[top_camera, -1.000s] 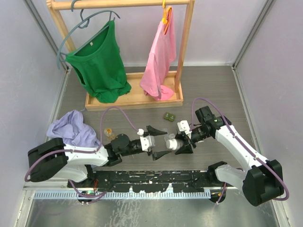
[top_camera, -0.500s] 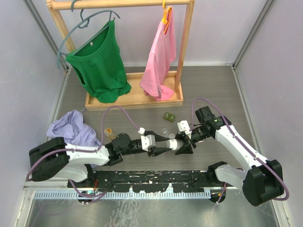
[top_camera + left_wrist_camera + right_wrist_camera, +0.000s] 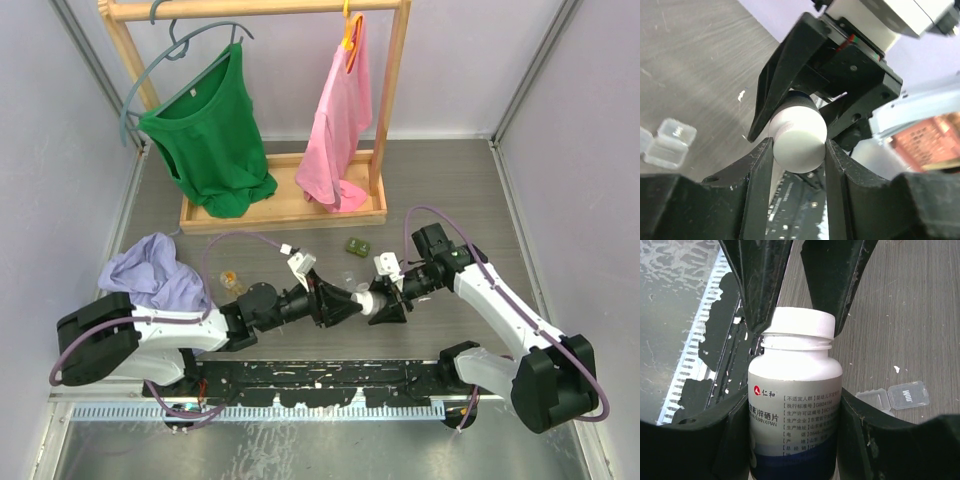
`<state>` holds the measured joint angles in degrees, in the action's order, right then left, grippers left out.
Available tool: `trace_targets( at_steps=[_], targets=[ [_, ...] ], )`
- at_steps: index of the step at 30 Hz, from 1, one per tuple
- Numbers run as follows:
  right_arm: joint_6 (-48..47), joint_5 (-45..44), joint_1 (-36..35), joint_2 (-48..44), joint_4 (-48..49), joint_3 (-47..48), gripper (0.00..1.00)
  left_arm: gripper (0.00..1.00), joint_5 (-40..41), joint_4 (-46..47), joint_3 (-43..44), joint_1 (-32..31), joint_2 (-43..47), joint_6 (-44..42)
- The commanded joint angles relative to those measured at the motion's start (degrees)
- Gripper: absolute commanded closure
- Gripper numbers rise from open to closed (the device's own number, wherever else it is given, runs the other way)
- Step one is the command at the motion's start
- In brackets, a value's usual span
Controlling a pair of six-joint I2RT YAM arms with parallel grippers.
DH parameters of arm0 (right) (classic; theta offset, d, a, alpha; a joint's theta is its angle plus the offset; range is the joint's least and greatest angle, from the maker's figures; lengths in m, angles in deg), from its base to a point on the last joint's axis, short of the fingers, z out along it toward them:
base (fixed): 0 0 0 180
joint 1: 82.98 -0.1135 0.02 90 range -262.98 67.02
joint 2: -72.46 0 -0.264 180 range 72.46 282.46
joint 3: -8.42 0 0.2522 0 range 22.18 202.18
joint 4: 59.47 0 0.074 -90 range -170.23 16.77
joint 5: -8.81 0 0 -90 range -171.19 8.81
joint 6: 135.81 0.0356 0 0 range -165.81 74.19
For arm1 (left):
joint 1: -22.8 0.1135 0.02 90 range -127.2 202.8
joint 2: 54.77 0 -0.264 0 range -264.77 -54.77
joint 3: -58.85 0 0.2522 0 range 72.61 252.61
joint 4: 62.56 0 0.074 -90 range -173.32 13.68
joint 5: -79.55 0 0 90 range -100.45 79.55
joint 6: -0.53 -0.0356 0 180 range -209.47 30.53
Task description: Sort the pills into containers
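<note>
My right gripper [image 3: 795, 416] is shut on a white pill bottle [image 3: 795, 410] with a printed label, holding it level above the table [image 3: 372, 303]. The left gripper [image 3: 799, 156] is shut on the bottle's white cap [image 3: 799, 139], one finger on each side of it; its fingers [image 3: 765, 280] also flank the cap in the right wrist view. The clear container [image 3: 347, 277] lies open on the table just behind the bottle [image 3: 895, 396]. Further back lies the dark green container [image 3: 358, 246]. The pills are hidden from view.
A wooden clothes rack [image 3: 285, 212] with a green top and a pink top stands at the back. A purple cloth [image 3: 150, 272] is heaped at the left, a small orange object [image 3: 229, 278] beside it. A black rail [image 3: 320, 378] runs along the near edge.
The left gripper, wide open around the cap a second ago, has closed onto it, and its wrist has rolled. The right arm and bottle have stayed put.
</note>
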<state>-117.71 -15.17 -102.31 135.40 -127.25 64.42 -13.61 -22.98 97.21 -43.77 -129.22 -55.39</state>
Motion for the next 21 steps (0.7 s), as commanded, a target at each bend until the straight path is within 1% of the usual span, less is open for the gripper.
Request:
trace_targets(
  at_steps=[1,3,7,11,12,14,17,18,20,21],
  targets=[
    [-0.4,0.8,0.3,0.2,-0.1,0.8,0.99,1.00,11.1,0.8,2.1,0.5,3.7,23.5],
    [-0.3,0.9,0.9,0.4,-0.1,0.8,0.99,1.00,13.2,-1.1,1.7,0.6,4.6,25.5],
    [-0.3,1.6,2.1,0.2,-0.3,0.8,0.99,1.00,18.5,-13.1,2.2,0.6,7.4,30.8],
    [-0.3,1.9,2.6,0.2,-0.4,0.8,0.99,1.00,22.0,-21.5,2.4,0.5,11.1,34.5],
    [-0.3,1.9,2.8,0.2,-0.4,0.9,0.99,1.00,22.9,-24.0,2.5,0.6,12.2,34.4],
    [-0.2,2.1,2.8,0.1,-0.6,1.0,0.99,0.96,26.2,-30.6,2.9,0.5,14.3,32.7],
    [-0.3,2.6,3.0,-0.4,-0.8,1.2,0.99,0.92,31.0,-44.6,4.7,1.0,16.2,30.2],
    [-0.3,2.6,3.0,-0.6,-0.8,1.2,0.99,0.90,31.6,-48.0,5.1,1.8,16.3,29.5],
    [-0.3,2.8,3.0,-0.9,-0.8,1.2,0.99,0.88,30.0,-51.9,5.5,4.0,16.0,26.7],
    [-0.3,2.9,3.1,-0.8,-0.9,1.2,0.99,0.83,28.7,-53.6,6.1,5.5,15.4,25.3]
  ],
)
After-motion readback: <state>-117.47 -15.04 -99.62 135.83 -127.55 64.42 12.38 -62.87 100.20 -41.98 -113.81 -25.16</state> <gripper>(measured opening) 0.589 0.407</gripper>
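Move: The loosened cap is already pinched in the left fingers on the bottle, whose middle lies about 4 cm right and 3 cm below that hand, held between the right fingers. Bare table for the cap lies some 9 cm ahead, 11 cm left and 13 cm below; from the right hand, about 8 ahead and 16 left. From the left hand, the clear pill box sits 8 cm ahead, 1 cm right, the green pill box 18 ahead, 1 right, the amber jar 8 ahead, 25 left. The white cap comes free of the bottle's neck in the left fingers, which keep their pinch and carry it left and forward about 9 cm, sinking some 3 cm late on, towards bare table. Meanwhile that hand rolls, and its fingers swing from pointing right to forward-right and tip down. The right hand keeps the bottle gripped, drawn forward only about 1 cm. ##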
